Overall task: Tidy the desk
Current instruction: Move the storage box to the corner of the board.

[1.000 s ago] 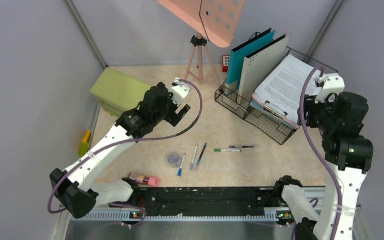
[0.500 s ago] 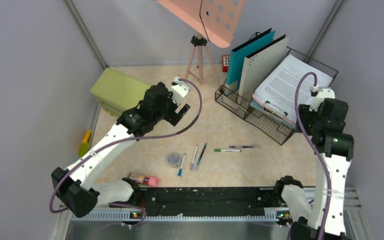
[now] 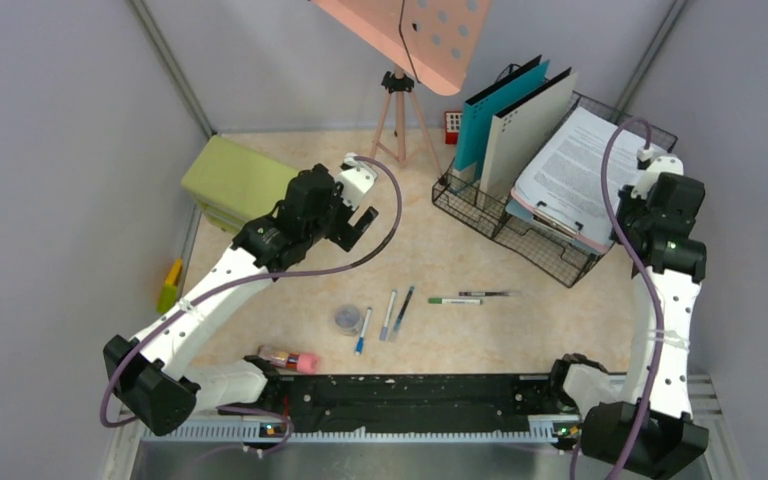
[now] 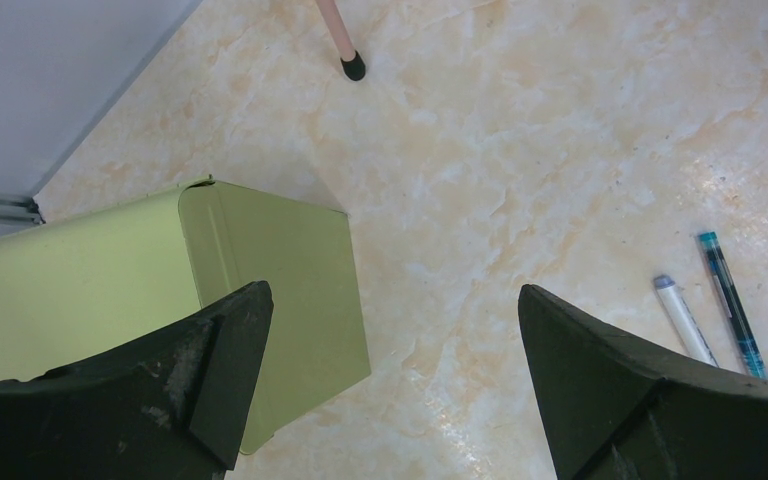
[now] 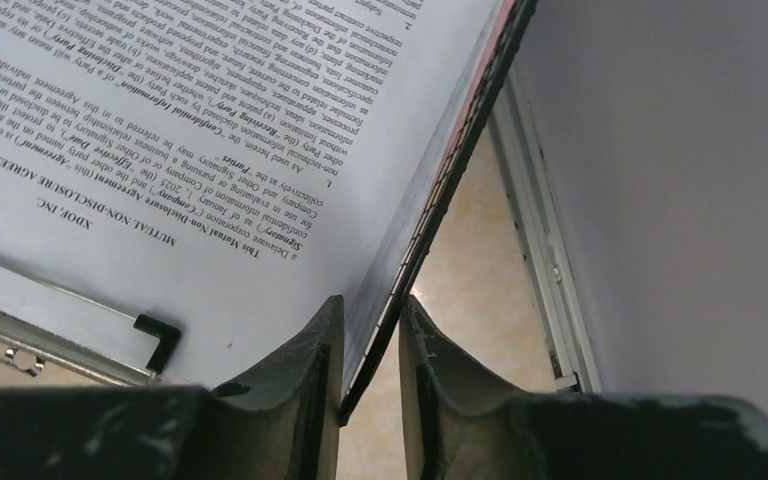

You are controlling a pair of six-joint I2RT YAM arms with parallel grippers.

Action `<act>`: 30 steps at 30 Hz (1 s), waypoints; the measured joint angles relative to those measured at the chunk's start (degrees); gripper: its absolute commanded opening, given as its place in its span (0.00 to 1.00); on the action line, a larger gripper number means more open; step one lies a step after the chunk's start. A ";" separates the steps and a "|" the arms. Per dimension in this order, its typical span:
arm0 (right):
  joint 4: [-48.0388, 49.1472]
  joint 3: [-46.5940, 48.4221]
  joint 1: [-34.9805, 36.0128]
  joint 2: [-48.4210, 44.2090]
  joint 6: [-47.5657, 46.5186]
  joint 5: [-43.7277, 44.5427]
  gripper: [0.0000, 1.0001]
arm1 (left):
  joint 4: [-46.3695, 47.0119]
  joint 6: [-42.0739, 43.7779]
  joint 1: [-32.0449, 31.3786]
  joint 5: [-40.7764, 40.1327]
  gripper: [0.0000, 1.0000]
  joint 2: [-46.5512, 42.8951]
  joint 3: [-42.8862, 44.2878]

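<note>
The desk (image 3: 560,320) is a pale marbled tabletop. Several pens (image 3: 390,315) lie loose at its middle, two of them also showing in the left wrist view (image 4: 730,305). My left gripper (image 3: 365,222) hovers open and empty above the desk, next to the green cabinet (image 4: 260,260); its jaws (image 4: 390,300) stand wide apart. My right gripper (image 5: 370,305) is at the far right, closing on the wire basket's side rim, beside a clipboard (image 5: 210,130) bearing printed paper. That clipboard (image 3: 570,170) leans in the wire basket (image 3: 520,240). In the top view the right gripper (image 3: 628,208) is mostly hidden under its wrist.
Teal and grey folders (image 3: 490,115) stand in the basket. A tripod (image 3: 397,110) with a pink board stands at the back, its foot (image 4: 352,66) near the cabinet. A round lid (image 3: 347,318), a pink-red item (image 3: 288,358) and a yellow object (image 3: 171,280) lie at the left. A black rail (image 3: 410,395) runs along the near edge.
My right arm has come down and its jaws have narrowed onto the basket's side rim. The left arm has barely moved.
</note>
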 measured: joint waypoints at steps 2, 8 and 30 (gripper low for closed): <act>1.42 0.35 -1.40 1.60 -0.15 0.28 0.12 | 0.15 0.00 0.15 0.17 0.98 0.00 -0.13; 6.27 4.68 -6.36 10.21 -2.38 1.20 0.00 | 0.31 0.00 0.59 0.33 0.98 -0.11 -0.66; 7.15 33.48 -9.90 42.12 -22.32 -11.23 0.00 | -0.24 0.02 1.92 0.44 0.98 1.62 -0.46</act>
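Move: The right rim of the storage box, near its front right corner, is already between the right hand's part-open fingers. The box's middle lies about 12 cm ahead, 14 cm left and 8 cm below. The clipped papers in it are some 12 cm ahead and 8 cm left, the white binder about 14 cm ahead and 22 cm left. The board's far right corner is roughly 30 cm ahead, 10 cm right. From the left hand, the box's middle is some 43 cm right, 7 cm ahead. Shut the right gripper on the storage box's rim while swinging it to the right, then carry on mainly forward along the right wall, some 16 cm forward and 12 cm right in all, at nearly level height. Keep the pinch and push the box towards the board's far right corner, rolling the hand about 10 degrees right side up and, after a slight clockwise turn, turning it counter-clockwise. ##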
